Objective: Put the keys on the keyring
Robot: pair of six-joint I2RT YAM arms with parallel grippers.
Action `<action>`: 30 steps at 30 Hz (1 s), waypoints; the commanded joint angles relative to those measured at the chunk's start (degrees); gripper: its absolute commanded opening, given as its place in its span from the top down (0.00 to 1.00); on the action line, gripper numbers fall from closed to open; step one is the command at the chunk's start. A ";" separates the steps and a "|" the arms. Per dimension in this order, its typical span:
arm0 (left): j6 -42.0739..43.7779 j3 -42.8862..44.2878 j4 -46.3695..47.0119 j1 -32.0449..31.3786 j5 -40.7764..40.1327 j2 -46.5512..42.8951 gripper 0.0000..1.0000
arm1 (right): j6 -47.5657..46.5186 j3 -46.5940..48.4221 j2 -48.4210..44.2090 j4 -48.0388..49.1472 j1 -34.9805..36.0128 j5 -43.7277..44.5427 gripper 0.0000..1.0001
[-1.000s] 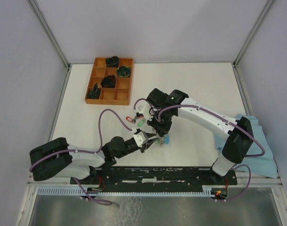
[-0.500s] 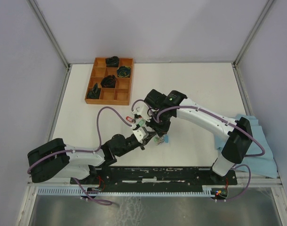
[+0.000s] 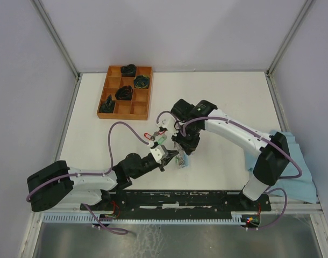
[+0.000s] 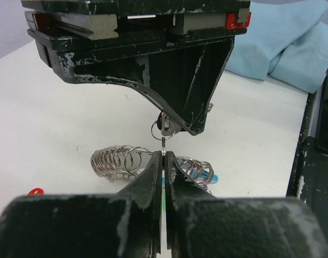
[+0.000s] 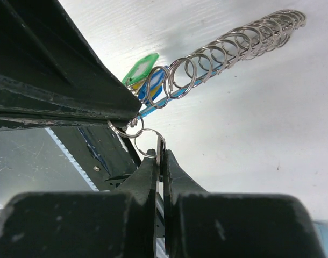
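Observation:
The keyring (image 4: 120, 160) is a silver coil with a light-blue sleeve (image 4: 211, 177), hanging from the grippers above the white table mid-front (image 3: 183, 160). My left gripper (image 4: 164, 155) is shut on a thin ring of it, seen edge-on. Directly above hangs my right gripper (image 4: 176, 129), shut (image 5: 163, 153) on a small silver key (image 4: 167, 128) whose split ring (image 5: 145, 141) links to the ring at the left fingertips (image 5: 129, 113). A green tag (image 5: 140, 69) lies by the coil (image 5: 236, 45). A red tag (image 3: 149, 136) and a green tag (image 3: 159, 140) show beside both grippers.
A wooden compartment tray (image 3: 139, 108) with dark bundles stands at the back left. A light-blue cloth (image 3: 296, 161) lies at the right edge. The black mounting rail (image 3: 180, 196) runs along the near edge.
My left gripper has closed and barely moved. The right gripper has stayed shut and shifted slightly.

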 commanded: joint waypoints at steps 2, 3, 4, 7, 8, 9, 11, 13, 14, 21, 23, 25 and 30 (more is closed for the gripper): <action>3.83 -0.24 2.43 0.22 3.37 -1.68 0.97 | 0.02 0.40 0.96 -0.82 -1.30 0.07 0.99; 4.36 -0.16 2.73 0.20 3.94 -1.65 0.97 | 0.24 0.58 1.48 -0.68 -1.28 -0.41 0.99; 4.98 0.07 3.00 0.22 4.54 -1.57 0.97 | 0.50 0.78 2.01 -0.60 -1.25 -0.73 0.99; 6.26 1.22 3.39 0.21 6.31 -0.86 0.97 | 1.15 1.55 3.81 -0.40 -0.70 -1.88 0.99; 6.60 1.67 3.62 0.22 6.95 -0.45 0.97 | 1.13 1.95 4.47 -0.40 -0.36 -2.15 0.99; 6.79 2.08 4.08 0.22 7.70 0.02 0.97 | 1.08 2.22 5.09 -0.48 -0.01 -2.27 0.99; 7.11 2.78 5.07 0.23 8.79 0.91 0.97 | 0.80 2.65 5.91 -0.39 0.30 -2.77 0.99; 7.41 3.02 5.60 0.23 8.75 1.35 0.97 | 0.41 2.69 6.03 -0.40 0.31 -2.67 0.99; 7.56 2.88 5.54 0.20 8.46 1.38 0.97 | 0.15 2.62 5.82 -0.39 0.29 -2.37 0.99; 7.45 -0.17 5.10 0.23 2.82 0.51 0.97 | -0.79 2.78 3.92 -0.94 -2.02 -0.77 0.99; 6.95 -0.54 4.54 0.16 0.92 0.69 0.94 | -0.85 3.30 3.63 -1.08 -2.82 -0.45 0.99; 6.66 -0.35 3.39 0.29 -0.57 1.58 0.83 | -0.90 3.92 3.27 -1.25 -3.58 -0.04 0.99; 3.25 -1.49 3.58 0.31 -2.75 1.68 0.56 | -0.75 4.32 2.18 -1.21 -5.50 2.37 0.99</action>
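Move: The key pinched in the right gripper lies about 3 cm to the right of the left gripper's tips, 1 cm ahead and 1 cm above; the tips hold the keyring's end ring. The keyring's coils hang some 5 cm lower, about 3 cm farther out. On the table roughly 11 cm below, the loose green tag is some 7 cm ahead and 5 cm left. From the right gripper, that end ring is 3 cm left, 1 cm back and 1 cm down. Keep the key pinched and lower the right gripper about 2.5 cm, drawing it slightly back, while the left, still gripping the end ring, eases about 1 cm back and a little down. Then bring both forward, the right by nearly 3 cm, edging right, and open the left fingers partway to let the ring go. ##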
